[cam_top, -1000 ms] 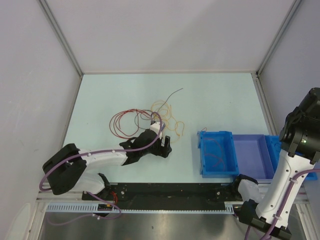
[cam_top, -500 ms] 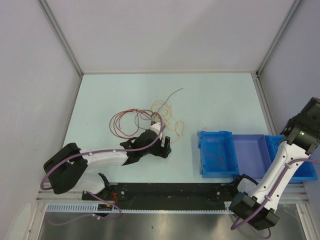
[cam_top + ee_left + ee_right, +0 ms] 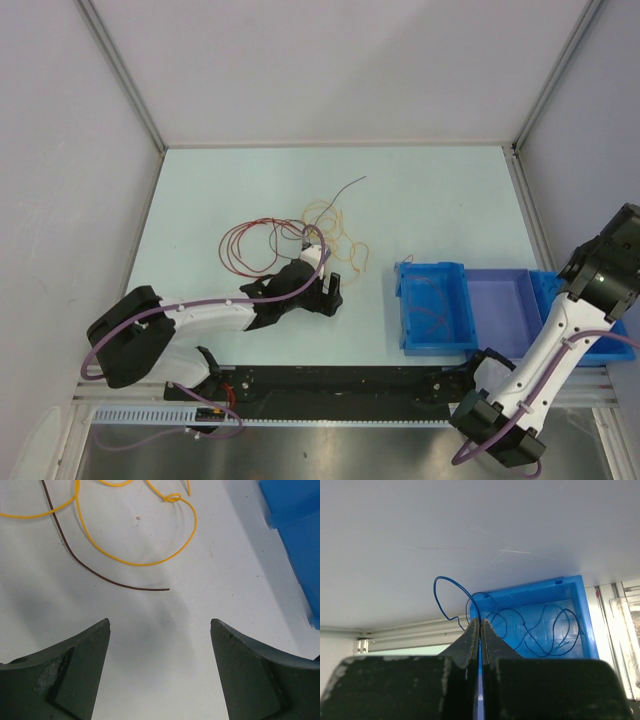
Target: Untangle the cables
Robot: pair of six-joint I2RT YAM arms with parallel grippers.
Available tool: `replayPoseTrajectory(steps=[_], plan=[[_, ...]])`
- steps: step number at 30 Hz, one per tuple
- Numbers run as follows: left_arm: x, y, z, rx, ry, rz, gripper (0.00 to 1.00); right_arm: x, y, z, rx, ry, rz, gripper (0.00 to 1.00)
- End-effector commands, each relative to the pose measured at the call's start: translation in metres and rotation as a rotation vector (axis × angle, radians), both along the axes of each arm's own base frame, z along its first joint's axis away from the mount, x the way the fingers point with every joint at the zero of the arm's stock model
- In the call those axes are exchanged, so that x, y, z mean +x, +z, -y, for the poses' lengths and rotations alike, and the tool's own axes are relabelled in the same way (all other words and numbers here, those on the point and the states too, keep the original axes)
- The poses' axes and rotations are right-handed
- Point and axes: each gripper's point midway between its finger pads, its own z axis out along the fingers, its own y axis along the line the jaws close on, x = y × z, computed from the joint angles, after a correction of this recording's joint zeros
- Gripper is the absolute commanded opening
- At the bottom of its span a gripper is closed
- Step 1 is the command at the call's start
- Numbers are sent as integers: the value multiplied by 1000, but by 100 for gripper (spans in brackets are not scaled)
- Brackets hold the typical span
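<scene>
The cables (image 3: 300,238) lie tangled at mid-table: red loops (image 3: 245,245), yellow-orange loops (image 3: 338,235) and a dark strand (image 3: 350,183). My left gripper (image 3: 331,292) stands open just in front of them. In the left wrist view its fingers (image 3: 80,660) straddle bare table, with a yellow cable (image 3: 135,561) and a dark cable end (image 3: 115,582) just ahead. My right gripper (image 3: 480,621) is shut on a thin blue cable (image 3: 451,592). That cable arcs up from the fingertips and trails in loops into a blue bin (image 3: 570,587).
Three bins sit in a row at the near right: one (image 3: 410,300) with a thin wire in it, a purple middle one (image 3: 505,312), and one (image 3: 547,290) partly under the right arm (image 3: 560,340). Grey walls enclose the table on three sides.
The right arm has swung, its elbow dropping toward the near edge while its wrist stays over the right-hand bins. The left arm and the tangle have not moved.
</scene>
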Motion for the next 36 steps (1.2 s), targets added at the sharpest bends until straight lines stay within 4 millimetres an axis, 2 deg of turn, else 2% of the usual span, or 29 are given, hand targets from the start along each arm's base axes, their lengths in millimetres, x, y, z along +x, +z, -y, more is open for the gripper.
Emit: replayPoseTrajectory(steps=[1,3,5,7,9,16,27,32,36], plan=[[5,14,10,-40,2,23,86,-28,17,-6,-56,-103,73,0],[4,14,10,-42,0,22,86,-26,24,-8,-67,-76,78,0],[4,14,10,-47,-4,25,86,-16,32,-11,-79,-9,78,0],[3,15,11,-54,-8,29,86,3,48,-18,-115,116,78,0],[3,16,10,-60,-9,34,86,11,67,-26,-148,196,103,0],[0,21,8,-86,-14,52,86,-6,104,-41,-181,203,145,0],[-1,23,7,-99,-18,62,86,-8,95,-41,-163,188,123,0],[-1,22,7,-94,-22,58,86,-13,75,-30,-147,116,74,0],[-1,22,8,-92,-24,56,87,-10,52,-25,-112,95,36,0]])
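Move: The right gripper, shut on the blue cable, is high over the right-hand blue bin, whose middle lies about 30 cm below, some 3 cm ahead and 4 cm to the right. The purple bin's middle is roughly 15 cm left and 3 cm ahead of this gripper, and the other blue bin's about 31 cm left and 3 cm ahead, both equally far down. From the left gripper the right-hand blue bin lies some 59 cm right, 2 cm back and 5 cm lower. Keep the blue cable pinched in the right gripper and lift it about 10 cm, drifting some 4 cm left, away from the right-hand blue bin, while turning the hand about 10 degrees counter-clockwise and tipping the fingers up a little. Then reverse and sink some 4 cm back towards the bin, fingers staying shut and dipping slightly again. ##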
